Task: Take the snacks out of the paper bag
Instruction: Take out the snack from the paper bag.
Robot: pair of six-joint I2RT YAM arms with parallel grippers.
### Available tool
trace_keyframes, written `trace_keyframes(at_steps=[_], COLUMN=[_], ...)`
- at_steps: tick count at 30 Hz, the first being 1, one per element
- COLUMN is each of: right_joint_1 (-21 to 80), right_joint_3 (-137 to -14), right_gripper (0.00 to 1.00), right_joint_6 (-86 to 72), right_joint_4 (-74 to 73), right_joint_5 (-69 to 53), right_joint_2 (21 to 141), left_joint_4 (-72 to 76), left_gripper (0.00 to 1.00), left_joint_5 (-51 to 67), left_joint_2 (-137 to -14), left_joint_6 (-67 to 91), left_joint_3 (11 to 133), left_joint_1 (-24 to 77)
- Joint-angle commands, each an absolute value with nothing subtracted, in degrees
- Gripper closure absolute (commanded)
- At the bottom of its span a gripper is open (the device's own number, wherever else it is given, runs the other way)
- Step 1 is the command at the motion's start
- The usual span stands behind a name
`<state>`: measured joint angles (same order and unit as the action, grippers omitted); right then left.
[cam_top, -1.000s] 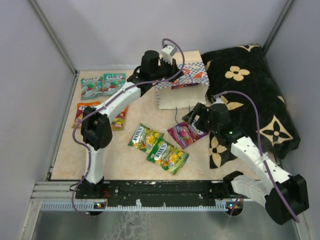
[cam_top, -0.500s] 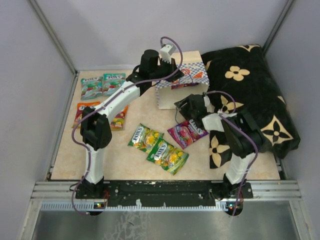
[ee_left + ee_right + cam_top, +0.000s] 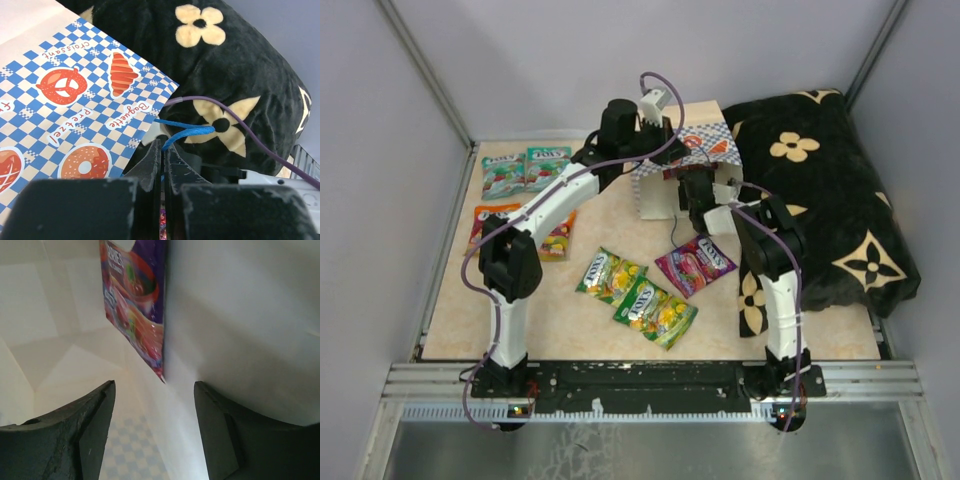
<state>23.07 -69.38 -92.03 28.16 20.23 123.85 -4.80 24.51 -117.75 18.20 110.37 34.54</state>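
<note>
The paper bag [image 3: 672,192] lies on its side at the back of the table, its checkered band [image 3: 75,110] facing up. My left gripper [image 3: 163,142] is shut on the bag's blue cord handle [image 3: 187,131] and holds that edge up; from above it sits at the bag's top [image 3: 668,132]. My right gripper [image 3: 690,183] reaches into the bag's mouth. In the right wrist view it [image 3: 154,385] is open inside the bag, short of a purple snack packet [image 3: 135,300] leaning on the bag wall. Several snacks lie outside on the table: teal [image 3: 525,170], orange [image 3: 490,220], green [image 3: 635,295], purple [image 3: 695,267].
A black cloth with cream flowers [image 3: 830,190] covers the right side of the table and lies right beside the bag [image 3: 240,65]. A loose blue cord [image 3: 673,240] trails from the bag toward the purple packet. Grey walls close in the back and sides.
My right arm has swung from beside the purple packet on the table down to the bag and pushed its gripper into the mouth. The left arm has held still.
</note>
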Motion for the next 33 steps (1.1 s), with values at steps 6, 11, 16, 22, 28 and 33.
trace_keyframes(at_steps=[6,11,16,22,28,33], right_joint_1=[21.71,20.24,19.03,18.91,18.37,17.64], right_joint_3=[-87.7,-92.14,-81.14,-59.52,-45.37,-34.73], right_gripper=[0.44,0.83,1.0,1.0,1.0,1.0], right_joint_6=[-96.26,-89.02,-88.38,-85.82,-80.06,-72.7], right_joint_4=[15.67,18.91,27.56,39.16,40.2,34.09], right_joint_5=[27.9,25.46,15.83,1.55,-12.37,-18.52], right_joint_2=[135.8,138.95,131.23,114.06,97.33,79.95], left_joint_4=[-4.58,-5.45,-5.73,-6.12,-5.58,-6.64], left_gripper=[1.0,1.0,1.0,1.0,1.0,1.0], left_joint_5=[26.01,26.1,24.92,23.28,23.03,23.86], left_joint_2=[-115.37,-116.41,-116.68,-116.73,-116.63,-117.02], left_joint_6=[18.64,18.21,17.45,15.57,14.8,13.43], left_joint_3=[110.34,111.87,112.33,111.66,110.49,110.71], left_joint_1=[35.77,35.78,35.68,35.37,34.55,33.24])
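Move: Inside the paper bag, the last purple snack lies about 9 cm ahead of the right hand, some 2 cm to its right and 2 cm below. The bag's lower lip is about 13 cm behind this hand. The purple snack on the table lies some 26 cm back and 2 cm right, and the nearest green snack about 37 cm back and 8 cm left. From the left hand, the snack inside is roughly 14 cm ahead, 3 cm right and 25 cm lower. Reaching about 7 cm deeper into the bag and dipping a little, the right hand shuts its half-open fingers on the near edge of the snack inside. It then pulls the snack quickly back towards the mouth, some 20 cm, rising about 10 cm and swinging counter-clockwise by roughly 30 degrees. The left hand keeps its pinch on the blue cord, nearly still. ##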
